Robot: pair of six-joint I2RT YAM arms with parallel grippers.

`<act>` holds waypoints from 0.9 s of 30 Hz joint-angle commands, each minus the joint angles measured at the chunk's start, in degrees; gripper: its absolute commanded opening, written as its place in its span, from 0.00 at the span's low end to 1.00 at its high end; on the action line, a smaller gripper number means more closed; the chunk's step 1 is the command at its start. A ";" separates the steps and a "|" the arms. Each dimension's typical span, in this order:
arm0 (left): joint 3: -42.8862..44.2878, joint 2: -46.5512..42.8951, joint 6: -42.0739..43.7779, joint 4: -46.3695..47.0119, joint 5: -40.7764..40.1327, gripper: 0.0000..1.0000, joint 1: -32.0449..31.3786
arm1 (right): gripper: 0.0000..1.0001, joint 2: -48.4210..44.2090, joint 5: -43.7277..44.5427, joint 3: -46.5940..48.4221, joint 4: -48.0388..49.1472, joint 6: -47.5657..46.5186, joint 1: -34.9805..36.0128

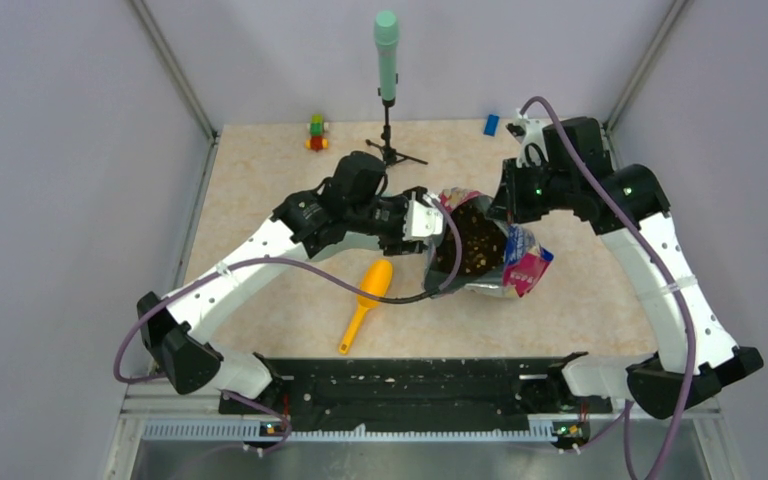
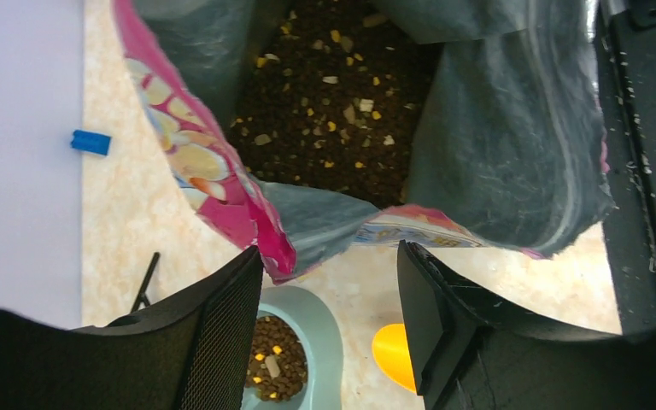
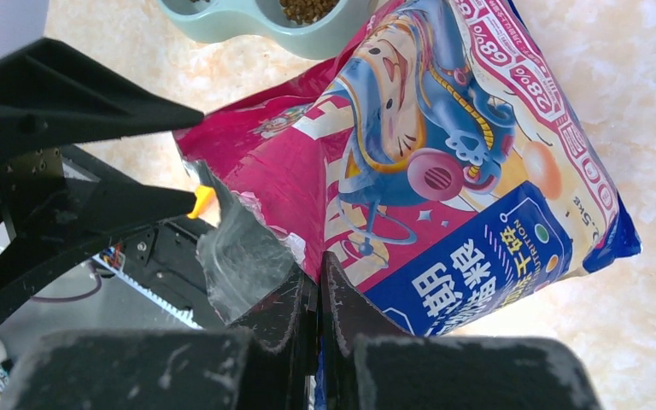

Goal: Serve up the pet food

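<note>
The glossy pink-and-blue cat food bag [image 1: 520, 262] lies in the middle of the table with its mouth pulled wide. Dark-brown pet food [image 1: 475, 248] fills it, seen close in the left wrist view [image 2: 325, 111]. My right gripper [image 3: 316, 260] is shut on the bag's torn rim, at the far right of the mouth [image 1: 500, 208]. At the mouth's left side my left gripper [image 2: 329, 252] is open, and the pink rim [image 2: 269, 243] hangs just past its tips. Below it a pale green bowl [image 2: 329, 333] holds some pet food [image 2: 273, 359]. An orange-yellow scoop [image 1: 368, 295] lies on the table.
A green microphone on a black stand [image 1: 387, 60] rises at the back centre. A small coloured toy [image 1: 316, 131] and a blue block [image 1: 491, 124] sit along the back edge. The black base rail [image 1: 400, 385] runs across the near edge. Grey walls close in both sides.
</note>
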 commanded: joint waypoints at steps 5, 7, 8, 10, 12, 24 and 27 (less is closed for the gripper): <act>-1.17 -0.77 1.60 0.72 6.40 0.63 -0.01 | 0.00 0.42 -4.53 3.00 2.25 0.81 -0.99; -2.12 -0.26 1.36 3.19 5.83 0.63 0.01 | 0.00 0.61 -5.04 3.11 2.43 1.10 -1.02; -3.09 -0.15 1.14 4.91 5.66 0.63 -0.03 | 0.00 0.71 -5.15 3.11 2.48 1.28 -1.03; -4.28 0.01 0.48 7.97 5.50 0.63 -0.05 | 0.00 0.87 -5.47 3.19 2.49 1.72 -1.12; -4.32 0.76 0.41 8.73 5.98 0.61 0.00 | 0.00 0.92 -5.87 3.20 2.49 2.20 -1.11; -3.48 2.04 -4.71 15.28 -0.67 0.00 0.16 | 0.49 -0.21 -2.02 7.39 -2.54 2.31 -1.11; -3.73 1.63 -12.19 20.38 -0.18 0.00 1.52 | 0.64 -3.43 3.82 7.41 -3.38 1.07 -1.11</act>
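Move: The bag's left rim stands about 3 cm to the right of the left gripper, 1 cm ahead and 1 cm lower, between its open fingers. From the left gripper, the kibble lies some 11 cm right and 12 cm down, level ahead; the bowl is about 10 cm ahead, 18 cm left, and the scoop 10 cm back, 13 cm left, both roughly 24 cm down. From the right gripper, the left rim lies about 12 cm left, 3 cm back and 3 cm lower. Ease the left gripper back and down a little, then bring it right about 2.5 cm and sink slightly onto the bag's left rim, turning forward as you go. Shut its fingers fully to pinch the rim, drifting on forward and rising slightly. Keep the right gripper clamped on its rim until the left has closed, then open it over halfway and lift it about 2 cm. ##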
